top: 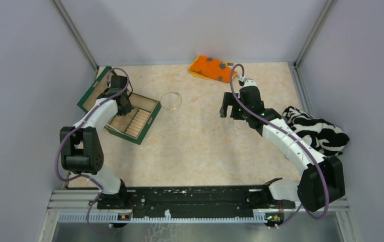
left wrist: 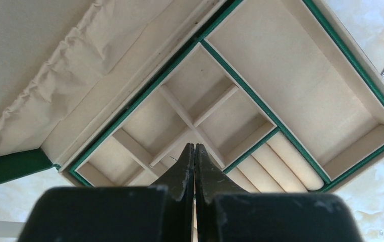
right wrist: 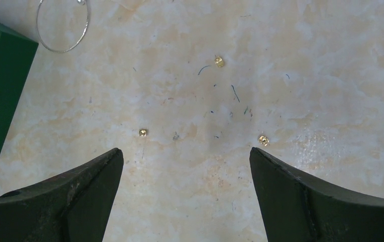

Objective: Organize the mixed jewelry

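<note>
A thin silvery bangle hoop lies on the table just right of the open green jewelry box; in the right wrist view the hoop is at top left. Three tiny gold pieces lie scattered on the table ahead of my right gripper, which hovers open with nothing between its fingers. My left gripper is shut and empty above the box's small square compartments, with the ring rolls to its right.
An orange grey-spotted cloth lies at the back edge. A black-and-white striped cloth sits at the right beside my right arm. The box lid leans open to the back left. Walls close in three sides.
</note>
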`<move>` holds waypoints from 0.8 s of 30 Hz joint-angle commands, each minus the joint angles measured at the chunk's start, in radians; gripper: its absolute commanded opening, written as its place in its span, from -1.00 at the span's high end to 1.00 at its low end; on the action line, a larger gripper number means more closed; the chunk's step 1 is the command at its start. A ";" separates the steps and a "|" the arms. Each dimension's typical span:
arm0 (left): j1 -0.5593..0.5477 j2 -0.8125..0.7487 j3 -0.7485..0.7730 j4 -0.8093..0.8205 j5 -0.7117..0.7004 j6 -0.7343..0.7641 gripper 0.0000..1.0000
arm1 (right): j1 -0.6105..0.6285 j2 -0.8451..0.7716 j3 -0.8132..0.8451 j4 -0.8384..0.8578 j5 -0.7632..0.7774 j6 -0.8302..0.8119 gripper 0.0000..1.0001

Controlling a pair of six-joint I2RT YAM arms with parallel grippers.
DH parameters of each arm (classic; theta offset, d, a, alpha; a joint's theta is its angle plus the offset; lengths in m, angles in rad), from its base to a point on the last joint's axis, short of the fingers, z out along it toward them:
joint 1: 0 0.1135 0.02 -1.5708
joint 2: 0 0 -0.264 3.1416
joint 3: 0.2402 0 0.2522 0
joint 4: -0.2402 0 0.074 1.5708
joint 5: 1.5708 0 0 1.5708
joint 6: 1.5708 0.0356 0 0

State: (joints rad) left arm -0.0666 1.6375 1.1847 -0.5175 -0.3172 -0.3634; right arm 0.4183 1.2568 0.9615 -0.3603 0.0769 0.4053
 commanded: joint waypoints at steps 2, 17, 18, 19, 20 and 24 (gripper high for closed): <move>0.035 0.021 -0.004 0.051 -0.026 -0.002 1.00 | 0.008 -0.013 -0.015 0.052 -0.014 0.017 -0.89; 0.054 0.013 -0.012 0.032 -0.061 -0.048 0.47 | 0.008 -0.016 -0.026 0.050 -0.040 0.037 -0.88; 0.053 0.000 -0.013 0.034 -0.055 -0.049 0.39 | 0.008 -0.018 -0.027 0.050 -0.038 0.037 -0.88; 0.054 -0.012 -0.016 0.040 -0.048 -0.047 0.31 | 0.008 -0.021 -0.026 0.047 -0.034 0.039 -0.88; 0.054 -0.025 -0.019 0.043 -0.045 -0.043 0.24 | 0.008 -0.024 -0.027 0.041 -0.031 0.038 -0.88; 0.049 -0.087 -0.012 0.038 0.035 -0.037 0.22 | 0.008 -0.041 -0.023 0.017 -0.008 0.036 -0.89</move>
State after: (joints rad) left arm -0.0166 1.6367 1.1618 -0.4786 -0.3542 -0.3969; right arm 0.4183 1.2568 0.9291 -0.3473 0.0483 0.4313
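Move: The small earring pinched in the left fingers is bound for the jewelry box's middle hinge-side compartment, its floor about 3 cm to the hand's left, 1 cm ahead and 4 cm below. The ring rolls lie roughly 4 cm right and 4 cm back, the long compartment some 6 cm right and 4 cm ahead, the open lid about 11 cm left and 6 cm ahead. From the right hand that middle compartment is about 47 cm left, 6 cm ahead and 11 cm below. The earring, already held in the shut left fingertips, is carried about 2.5 cm left across the divided tray towards the hinge-side middle compartment, sinking 1 cm on the way as the wrist turns some 5 degrees counter-clockwise. There the hand stops and the fingers part to a bit over a third of their opening, letting go, and the hand then starts to rise, just under 1 cm. ##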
